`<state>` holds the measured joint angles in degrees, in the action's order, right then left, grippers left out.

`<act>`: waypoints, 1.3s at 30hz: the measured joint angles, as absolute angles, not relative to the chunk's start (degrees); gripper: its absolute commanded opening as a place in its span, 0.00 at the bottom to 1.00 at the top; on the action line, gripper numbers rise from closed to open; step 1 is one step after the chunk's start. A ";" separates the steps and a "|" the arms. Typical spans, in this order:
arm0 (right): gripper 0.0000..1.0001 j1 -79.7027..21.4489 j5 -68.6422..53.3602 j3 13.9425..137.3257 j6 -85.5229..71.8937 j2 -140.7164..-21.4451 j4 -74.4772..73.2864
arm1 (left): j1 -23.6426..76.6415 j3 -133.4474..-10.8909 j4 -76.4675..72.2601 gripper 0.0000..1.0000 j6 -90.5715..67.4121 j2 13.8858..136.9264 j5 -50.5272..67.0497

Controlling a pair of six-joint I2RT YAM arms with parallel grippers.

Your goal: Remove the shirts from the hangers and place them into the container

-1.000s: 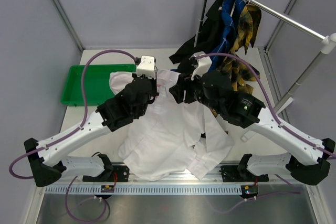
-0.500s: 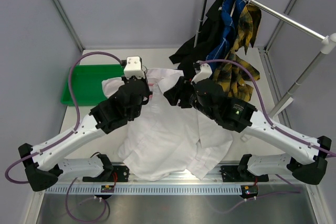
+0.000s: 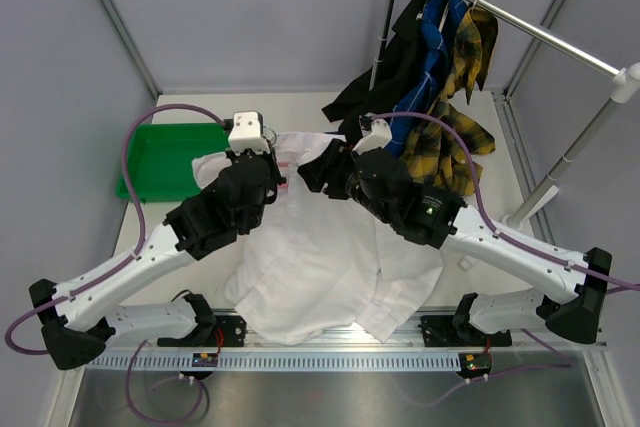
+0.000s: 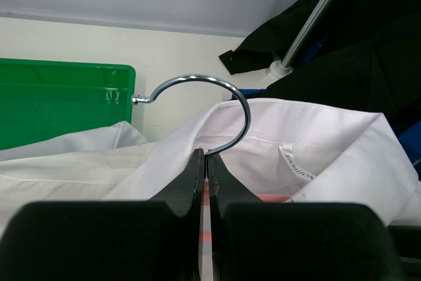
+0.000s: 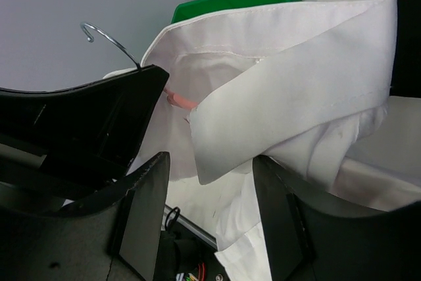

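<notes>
The white shirt (image 3: 320, 267) lies spread on the table, its collar (image 4: 316, 136) lifted near the green container (image 3: 165, 157). A pink hanger (image 5: 179, 100) sits inside the collar. My left gripper (image 4: 207, 162) is shut on the stem of its silvery hook (image 4: 217, 97). My right gripper (image 5: 210, 162) is open just right of it, the collar tip (image 5: 217, 156) hanging between its fingers (image 5: 141, 208). From above, the left gripper (image 3: 272, 169) and the right gripper (image 3: 312, 169) are close together over the collar.
Black (image 3: 400, 47), blue plaid (image 3: 432, 37) and yellow-and-black plaid (image 3: 470, 47) shirts hang on the white-and-silver rail (image 3: 520, 22) at the back right, their tails reaching the table beside my right arm. Grey walls enclose the table.
Both grippers have moved left toward the green container, carrying the hanger and dragging the white shirt's collar with them. The left grip has held.
</notes>
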<state>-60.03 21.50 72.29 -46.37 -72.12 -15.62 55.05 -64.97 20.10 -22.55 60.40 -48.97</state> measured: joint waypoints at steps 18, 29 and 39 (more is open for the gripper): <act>0.00 -60.03 22.11 67.72 -48.01 -72.47 -10.13 | 55.07 -63.44 19.64 0.00 -22.48 58.83 -48.71; 0.00 -60.12 27.86 61.89 -46.04 -57.82 -16.25 | 55.07 -63.18 19.20 0.00 -22.37 58.46 -48.80; 0.00 -60.23 32.73 54.48 -42.02 -49.12 -21.23 | 55.07 -63.18 18.13 0.00 -22.20 56.86 -48.58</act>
<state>-60.23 32.73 54.48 -42.02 -49.12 -21.23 55.07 -63.18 18.13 -22.20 56.86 -48.58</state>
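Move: The right hand's open fingers straddle the white shirt's collar flap, which lies about 2 cm ahead and 1 cm to the left of it, at its height. From that hand, the hanger neck is roughly 7 cm left and 3 cm ahead, the black shirt some 12 cm right and 22 cm ahead. The left hand has the flap about 6 cm to its right and 1 cm back; from the left hand, the green container is about 24 cm left, 12 cm ahead and 25 cm below. The right hand eases about 1 cm farther left and forward, shuts its fingers on the collar flap, then draws it about 12 cm to the right, away from the hanger neck, swinging some 10 degrees clockwise, drifting back a little and ending lower after a small rise. The left hand keeps its pinch on the hanger just below the hook and stays almost in place, holding against the pull. ##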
